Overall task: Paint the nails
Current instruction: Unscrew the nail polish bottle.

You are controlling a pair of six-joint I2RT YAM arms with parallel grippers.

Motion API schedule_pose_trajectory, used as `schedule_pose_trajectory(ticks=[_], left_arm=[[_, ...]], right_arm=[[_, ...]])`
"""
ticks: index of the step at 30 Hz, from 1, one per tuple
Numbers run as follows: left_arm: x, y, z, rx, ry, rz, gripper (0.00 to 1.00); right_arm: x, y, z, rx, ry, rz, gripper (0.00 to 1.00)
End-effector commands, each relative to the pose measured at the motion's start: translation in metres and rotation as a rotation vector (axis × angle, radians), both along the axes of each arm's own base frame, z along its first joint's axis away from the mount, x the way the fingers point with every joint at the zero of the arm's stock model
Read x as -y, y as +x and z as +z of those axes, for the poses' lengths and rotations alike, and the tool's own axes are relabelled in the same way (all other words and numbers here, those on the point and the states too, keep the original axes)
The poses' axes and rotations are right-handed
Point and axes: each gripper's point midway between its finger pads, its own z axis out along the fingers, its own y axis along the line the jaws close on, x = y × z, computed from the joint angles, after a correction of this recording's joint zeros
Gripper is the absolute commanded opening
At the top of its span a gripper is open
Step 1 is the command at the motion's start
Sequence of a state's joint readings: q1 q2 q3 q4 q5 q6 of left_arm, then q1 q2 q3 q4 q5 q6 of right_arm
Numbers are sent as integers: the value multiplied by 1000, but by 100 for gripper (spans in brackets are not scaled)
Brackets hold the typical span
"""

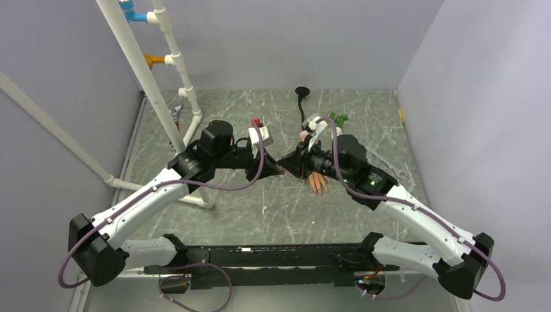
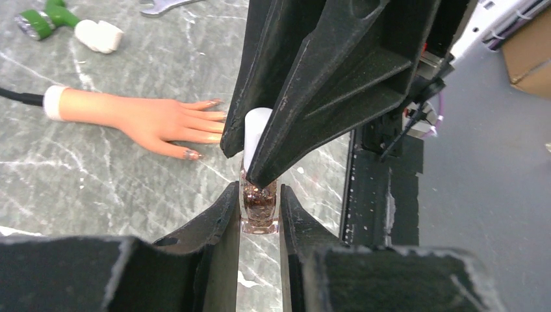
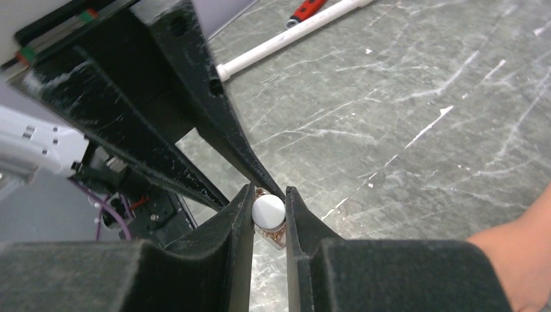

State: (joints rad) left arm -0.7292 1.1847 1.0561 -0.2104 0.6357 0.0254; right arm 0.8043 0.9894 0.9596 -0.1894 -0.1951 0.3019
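The peach mannequin hand [image 2: 149, 120] lies flat on the table, white cuff to the back, fingers pointing at the near edge. Its nails [image 2: 190, 155] show a brownish glitter tint on at least two fingertips. My left gripper [image 2: 258, 195] is shut on a small bottle of brown glitter polish [image 2: 258, 211] and holds it above the table. My right gripper [image 3: 269, 195] is shut on the bottle's white cap [image 3: 268, 210], meeting the left gripper tip to tip. In the top view both grippers [image 1: 284, 168] sit just left of the hand [image 1: 318, 182].
A green and white tool [image 2: 49, 19] and a wrench [image 2: 162, 5] lie beyond the hand. A white PVC pipe frame [image 1: 162, 97] stands at the back left. A black stalk on a round base [image 1: 302, 97] stands at the back. The black base rail [image 1: 260, 257] runs along the near edge.
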Motion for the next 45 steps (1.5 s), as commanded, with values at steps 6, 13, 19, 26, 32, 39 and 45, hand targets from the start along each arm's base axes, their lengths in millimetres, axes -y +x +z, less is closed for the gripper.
schedule_pose_trajectory(ticks=[6,13,19,26,32,39,45], left_arm=[[11,-11,43,98,-127,-119,0],[11,-13,45,104,-131,-123,0],[10,-13,46,109,-135,-118,0],[9,0,46,108,-134,-48,0],[4,13,45,109,-118,16,0],[3,24,37,69,-102,78,0],[1,32,31,73,-79,113,0]], right_arm=[[-15,-61,31,190,111,351,12],[-17,-57,33,158,100,339,65],[-23,-57,38,122,144,339,91],[-8,-35,58,103,182,148,100],[-5,-31,72,46,235,90,100],[5,-15,88,-5,315,-54,100],[4,-1,98,-64,307,-152,100]])
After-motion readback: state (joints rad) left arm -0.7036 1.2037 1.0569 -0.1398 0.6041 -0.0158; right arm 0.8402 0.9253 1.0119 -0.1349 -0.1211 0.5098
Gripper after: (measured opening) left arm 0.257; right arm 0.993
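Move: The white cap is already between the right fingertips, right at their pinch point. From the left hand, which still holds the bottle upright by its body, the cap is about 3 cm above, level otherwise. The practice hand lies roughly 10 cm ahead of the right hand, 9 cm to its right and 20 cm below; the green-and-white fitting is some 21 cm ahead, 18 cm right, equally low. Both hands draw back 3 cm, twisting the cap counter-clockwise; the right lets go and rises about 6 cm. ##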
